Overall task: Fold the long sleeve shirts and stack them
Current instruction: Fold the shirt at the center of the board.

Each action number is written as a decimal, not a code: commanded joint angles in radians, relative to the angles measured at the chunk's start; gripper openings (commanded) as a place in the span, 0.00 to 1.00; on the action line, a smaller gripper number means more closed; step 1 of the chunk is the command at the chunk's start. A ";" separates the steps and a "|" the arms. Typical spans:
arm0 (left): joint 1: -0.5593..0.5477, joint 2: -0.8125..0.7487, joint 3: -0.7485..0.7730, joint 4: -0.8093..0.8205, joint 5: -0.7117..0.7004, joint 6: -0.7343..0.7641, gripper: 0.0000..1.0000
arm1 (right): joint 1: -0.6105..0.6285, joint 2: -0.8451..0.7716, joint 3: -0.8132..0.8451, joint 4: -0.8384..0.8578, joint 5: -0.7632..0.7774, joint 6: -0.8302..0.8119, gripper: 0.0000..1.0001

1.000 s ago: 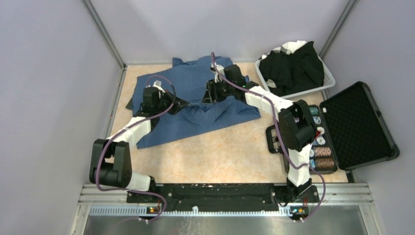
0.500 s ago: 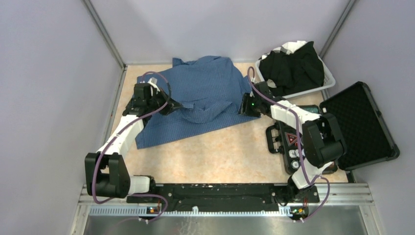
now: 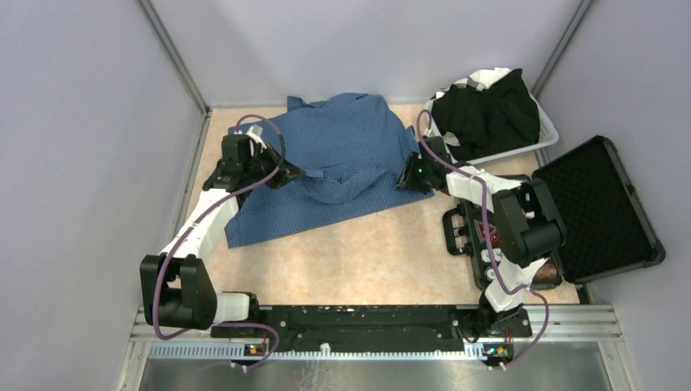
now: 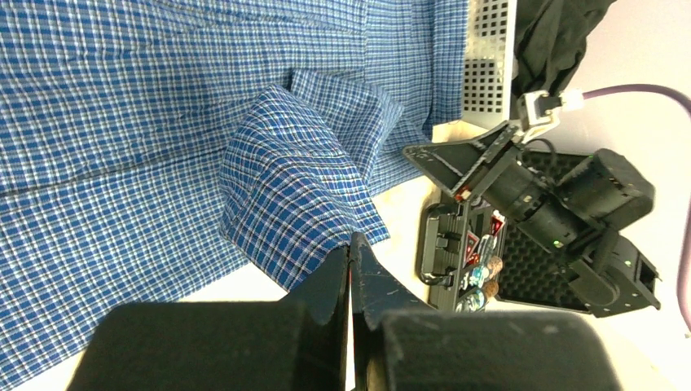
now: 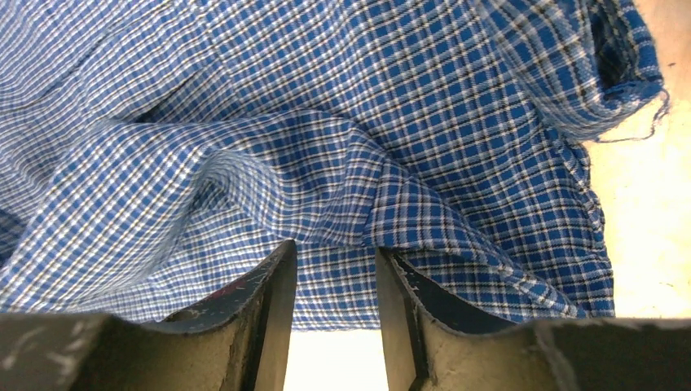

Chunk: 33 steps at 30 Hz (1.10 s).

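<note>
The blue checked long sleeve shirt (image 3: 350, 151) lies spread at the back of the table. My left gripper (image 3: 287, 173) is shut on a raised fold of it (image 4: 285, 191), the jaws pinched together (image 4: 352, 244). My right gripper (image 3: 405, 179) sits at the shirt's right edge. Its jaws stand apart (image 5: 334, 248), straddling a ridge of the blue cloth (image 5: 391, 195) near the hem. The plain black shirts (image 3: 487, 110) are heaped in a white basket (image 3: 547, 132) at the back right.
An open black hard case (image 3: 599, 208) with foam lining lies at the right, with small items in its near half (image 3: 489, 236). Metal posts and grey walls close in the table on the left, back and right.
My right gripper has left the middle of the shirt for its right edge, and its jaws have narrowed. My left gripper has drawn its fold slightly left and back.
</note>
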 commanded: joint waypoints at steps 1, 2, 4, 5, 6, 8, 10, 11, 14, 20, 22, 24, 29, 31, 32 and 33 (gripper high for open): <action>0.005 0.000 0.073 0.016 0.015 0.014 0.00 | -0.008 0.032 0.061 0.051 0.042 0.049 0.38; 0.005 0.003 0.079 0.016 0.016 0.015 0.00 | -0.008 0.041 0.068 0.051 0.047 0.052 0.37; 0.005 0.006 0.094 0.014 0.017 0.020 0.00 | -0.009 0.055 0.083 0.049 0.059 0.059 0.33; 0.006 0.008 0.102 0.010 0.015 0.024 0.00 | -0.009 0.058 0.089 0.048 0.068 0.061 0.30; 0.007 0.011 0.110 0.007 0.015 0.028 0.00 | -0.009 0.058 0.097 0.047 0.073 0.064 0.26; 0.009 0.016 0.127 -0.003 0.012 0.040 0.00 | -0.012 0.057 0.110 0.046 0.074 0.069 0.18; 0.014 0.024 0.142 -0.006 0.015 0.042 0.00 | -0.016 0.057 0.133 0.037 0.074 0.068 0.05; 0.016 0.029 0.150 -0.010 0.014 0.041 0.00 | -0.018 0.059 0.140 0.028 0.074 0.066 0.01; 0.021 0.041 0.174 -0.032 0.009 0.034 0.00 | -0.024 0.054 0.152 0.012 0.074 0.060 0.00; 0.041 0.056 0.214 -0.121 -0.033 0.014 0.00 | -0.068 0.030 0.133 0.018 0.026 0.062 0.00; 0.052 0.057 0.222 -0.152 -0.050 0.014 0.00 | -0.086 0.026 0.132 0.022 -0.007 0.062 0.00; 0.058 0.056 0.218 -0.180 -0.063 0.016 0.00 | -0.098 0.027 0.139 0.016 -0.026 0.058 0.00; 0.068 0.042 0.168 -0.239 -0.092 0.017 0.00 | -0.108 0.045 0.155 0.001 -0.042 0.045 0.00; 0.067 0.023 0.115 -0.251 -0.109 0.007 0.00 | -0.108 0.046 0.142 0.008 -0.045 0.045 0.00; 0.067 0.013 0.092 -0.256 -0.115 0.002 0.00 | -0.109 0.045 0.137 0.011 -0.044 0.046 0.00; 0.091 0.004 0.070 -0.256 -0.119 0.000 0.00 | -0.110 0.045 0.130 0.012 -0.045 0.045 0.00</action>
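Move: The right hand, half open, hovers just short of the raised fold at the right end of the shirt's upper layer: about 2 cm ahead, in line, 2 cm below. The shirt's near right corner is some 8 cm right, 2 cm back; the laundry basket is about 25 cm right, 19 cm ahead. From the left hand, which already holds the layer's other end up, that fold is some 24 cm right, 4 cm ahead, 15 cm below. The right hand dips about 1 cm and slides forward into the raised fold, closes fully to pinch it, then lifts a couple of centimetres and carries on forward and to the right, ending some 5 cm from its start and turned slightly clockwise. Meanwhile the left hand keeps its shut grip on the other end, rising nearly 4 cm and easing forward, then swings about 3 cm to the left, away from the right hand, as it sinks back almost to its starting height. ##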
